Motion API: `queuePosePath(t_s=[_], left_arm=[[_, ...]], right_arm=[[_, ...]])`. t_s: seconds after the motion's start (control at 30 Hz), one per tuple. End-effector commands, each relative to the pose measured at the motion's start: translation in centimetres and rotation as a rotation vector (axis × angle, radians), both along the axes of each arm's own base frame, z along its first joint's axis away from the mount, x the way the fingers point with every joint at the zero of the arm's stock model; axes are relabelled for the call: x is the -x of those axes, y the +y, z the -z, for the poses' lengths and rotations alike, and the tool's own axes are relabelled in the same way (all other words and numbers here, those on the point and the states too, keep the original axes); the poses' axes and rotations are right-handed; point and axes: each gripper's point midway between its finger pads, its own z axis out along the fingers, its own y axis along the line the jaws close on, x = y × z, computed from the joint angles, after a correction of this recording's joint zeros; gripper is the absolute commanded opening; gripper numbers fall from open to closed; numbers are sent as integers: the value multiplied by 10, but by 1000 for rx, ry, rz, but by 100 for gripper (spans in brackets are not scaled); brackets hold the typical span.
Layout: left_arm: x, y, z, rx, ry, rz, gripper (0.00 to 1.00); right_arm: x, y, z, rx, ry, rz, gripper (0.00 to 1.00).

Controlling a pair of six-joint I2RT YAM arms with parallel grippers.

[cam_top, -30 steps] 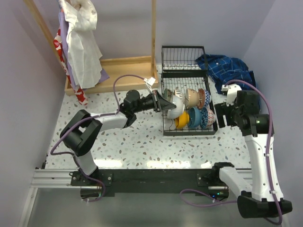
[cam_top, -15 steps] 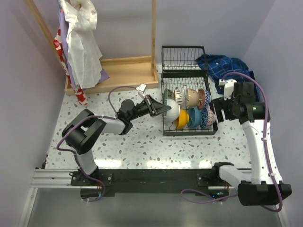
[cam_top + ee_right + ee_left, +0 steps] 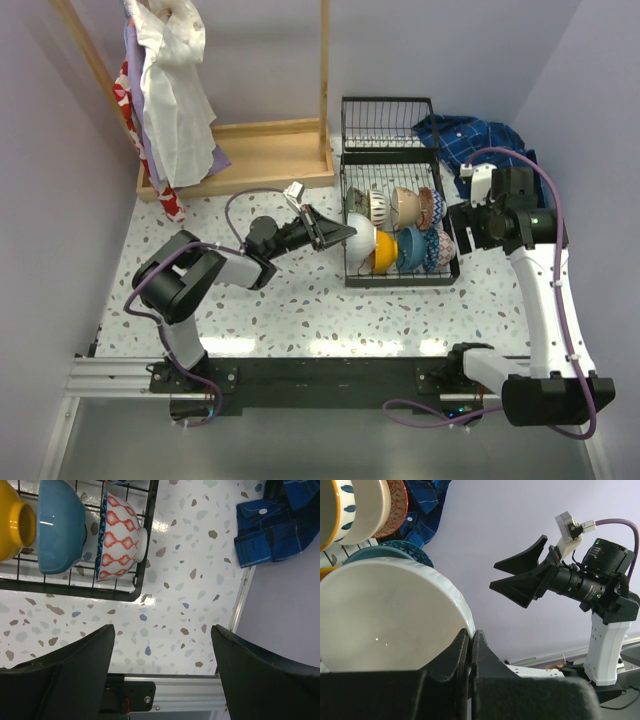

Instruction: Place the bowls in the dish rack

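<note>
My left gripper [image 3: 335, 232] is shut on the rim of a white bowl [image 3: 363, 233], which it holds on edge at the left side of the black wire dish rack [image 3: 395, 282]. In the left wrist view its fingers [image 3: 470, 632] pinch that bowl's [image 3: 385, 615] rim. Several bowls stand in the rack: striped [image 3: 378, 205], beige [image 3: 405, 205], yellow [image 3: 385, 253], teal [image 3: 410, 247] and red-orange patterned [image 3: 437, 247]. My right gripper [image 3: 460, 235] hangs open and empty just right of the rack, over bare table [image 3: 162, 627], with the patterned bowl [image 3: 120, 537] nearby.
A blue plaid cloth [image 3: 480, 150] lies at the back right, beside the rack's upright end panel [image 3: 387, 122]. A wooden clothes stand [image 3: 240, 160] hung with garments [image 3: 165, 90] fills the back left. Purple walls close in both sides.
My left gripper has drawn back slightly leftward with the white bowl, still at the rack's left edge. The right gripper has shifted slightly toward the back.
</note>
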Motion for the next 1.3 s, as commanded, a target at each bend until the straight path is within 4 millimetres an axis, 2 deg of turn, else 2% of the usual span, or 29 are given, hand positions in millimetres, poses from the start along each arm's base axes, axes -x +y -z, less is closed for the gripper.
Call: queuePosePath(t_s=[0.0,0.07,0.17,0.27,0.53,0.67,0.93,1.03,1.07,1.13,1.17,1.23,1.27], left_arm=[[9,9,-44,127,-171,11,0],[13,9,-48,144,-190,22,0],[19,11,-72,209,-262,47,0],[16,12,-74,215,-242,38,0],[8,10,-39,169,-151,21,0],[1,7,-10,163,-67,19,0],[-10,1,14,129,-30,21,0],[-11,1,17,86,-31,48,24],[-6,-1,4,80,-84,94,36],[-10,0,7,8,-124,111,45],[-8,2,-2,-1,-147,129,50],[-12,12,-1,-29,-148,130,54],[-6,16,-5,-44,-170,175,57]], right_arm=[[-2,0,-8,3,-31,-10,82],[0,-1,-8,5,-30,-10,82],[1,-3,-9,19,-24,-6,81],[2,-3,-7,19,-16,-8,82],[-3,-3,-6,22,-13,-11,82],[-2,-3,-4,22,-5,-19,82],[1,5,1,-8,21,-65,82],[-1,7,-2,-16,7,-69,84],[0,7,-4,-16,-1,-69,84],[-1,9,-5,-24,-15,-77,85],[-2,10,-6,-31,-20,-82,85],[-3,13,-8,-41,-31,-92,85],[-3,15,-10,-48,-37,-100,86]])
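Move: The left gripper, its fingers pointing to the right, already pinches the white bowl by its top rim. The empty front-left slot of the rack lies about 13 cm below that hand, 3 cm to its right and 1 cm ahead. The yellow bowl stands 9 cm right and 1 cm ahead; behind the slot, the green bowl is 11 cm ahead, 3 cm right, and the striped bowl 11 cm ahead, 8 cm right, all roughly 13 cm down. From the right hand the slot is some 24 cm left, 5 cm ahead, 16 cm down. Lower the left gripper with the white bowl into the front-left slot beside the yellow bowl, slowly at first, then faster, about 7 cm in all, easing a little forward at the bottom while the wrist rolls some 15 degrees, forward side dipping. Pause there, open the fingers to about half to let go of the rim, then start back up by about 2 cm, rolling partly back. ##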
